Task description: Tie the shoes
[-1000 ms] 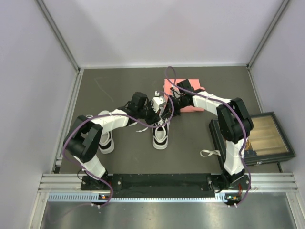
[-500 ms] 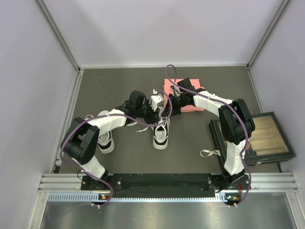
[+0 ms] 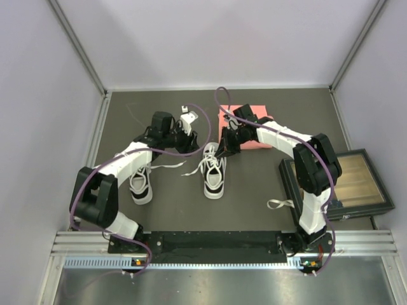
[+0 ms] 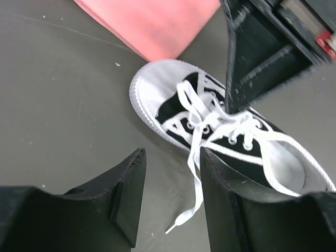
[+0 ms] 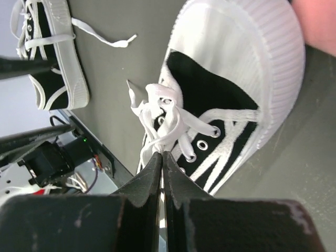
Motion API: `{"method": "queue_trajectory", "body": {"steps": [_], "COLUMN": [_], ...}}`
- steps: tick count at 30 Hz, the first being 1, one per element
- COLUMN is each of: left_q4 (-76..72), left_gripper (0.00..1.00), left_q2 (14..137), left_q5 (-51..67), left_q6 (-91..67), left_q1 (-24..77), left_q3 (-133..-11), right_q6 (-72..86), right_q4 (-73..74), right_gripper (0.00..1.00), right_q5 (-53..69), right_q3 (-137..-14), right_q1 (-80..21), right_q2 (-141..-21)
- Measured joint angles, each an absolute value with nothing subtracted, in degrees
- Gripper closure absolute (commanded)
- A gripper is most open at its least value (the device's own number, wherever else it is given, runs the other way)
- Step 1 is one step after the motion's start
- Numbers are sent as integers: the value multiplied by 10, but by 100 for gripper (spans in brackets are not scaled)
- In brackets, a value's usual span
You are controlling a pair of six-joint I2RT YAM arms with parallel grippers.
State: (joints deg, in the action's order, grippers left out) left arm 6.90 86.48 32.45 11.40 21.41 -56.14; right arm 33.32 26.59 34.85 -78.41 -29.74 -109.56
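Note:
One of the shoes [image 3: 214,173], white with black panels, stands mid-table with its laces [image 3: 198,166] spread loose to the left. The other shoe [image 3: 140,185] stands further left. My right gripper [image 3: 222,149] hovers over the middle shoe's toe end. In the right wrist view it [image 5: 161,154] is shut on a white lace strand above the eyelets of the shoe [image 5: 231,89]. My left gripper [image 3: 185,121] is up and to the back left, apart from the shoe. Its jaws [image 4: 171,152] are open and empty, and a lace end [image 4: 195,173] lies on the table beyond them.
A pink cloth [image 3: 257,130] lies behind the middle shoe, under the right arm. A dark framed box [image 3: 359,184] sits at the right edge, with a white strap [image 3: 278,204] on the table beside it. Grey walls close in the dark mat [image 3: 159,210].
My left gripper has opened, let go of the lace and drawn back to the left and rear, away from the shoe. The right gripper stays shut at the laces.

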Motion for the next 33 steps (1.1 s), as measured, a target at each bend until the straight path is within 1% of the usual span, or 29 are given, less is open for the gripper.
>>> {"method": "queue_trajectory", "body": {"steps": [13,16,18,21,23,24,26,33], "left_q4": [15,-3,-8,-14,-16,-16,-19,-19], "left_gripper": [50,54,60,74,83,92,100,100], "left_q2": [970,987,993,998,999,999,999,993], "left_q5": [412,423,429,439,444,447,453,456], "left_q6": [-29,-62,-76,-92,-97,-100,-102,-99], "left_q1": [210,211,211,211,211,211,211,208], "left_q3": [-620,-622,-622,-623,-623,-623,-623,-618], "right_q6": [315,315,315,315,314,314,312,305], "right_q4": [275,276,276,276,277,278,281,297], "right_gripper": [100,100,100,100,100,100,100,100], "right_q5": [340,339,338,337,335,335,333,320], "right_q3": [-789,-789,-789,-789,-789,-789,-789,-789], "right_q1": [-306,-306,-306,-306,-306,-306,-306,-306], "right_q2": [-1077,-1077,-1077,-1077,-1077,-1077,-1077,-1068]}}
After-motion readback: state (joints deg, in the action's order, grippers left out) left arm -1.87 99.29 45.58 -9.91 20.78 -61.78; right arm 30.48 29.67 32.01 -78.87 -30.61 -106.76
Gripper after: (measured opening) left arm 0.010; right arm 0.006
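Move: The white lace loop at the shoe's lacing lies about 6 cm right of the open left fingers, 1 cm ahead and a couple lower. The shoe's middle is some 9 cm right and 9 cm back of them, about 8 lower; the loose lace tail is 10 cm back and 1 cm left, the pink cloth 11 cm ahead and 24 right. From the right hand, already pinching lace, the loop is roughly 3 cm to the left, level. The left fingers shut on the lace loop beside the right gripper and pinch it, after the left hand has swung about 5 cm right towards the right hand, edging forward and sinking slightly while its wrist rolls some 25 degrees. The right gripper keeps its pinch on the lace, easing up about a centimetre and then holding nearly still. ##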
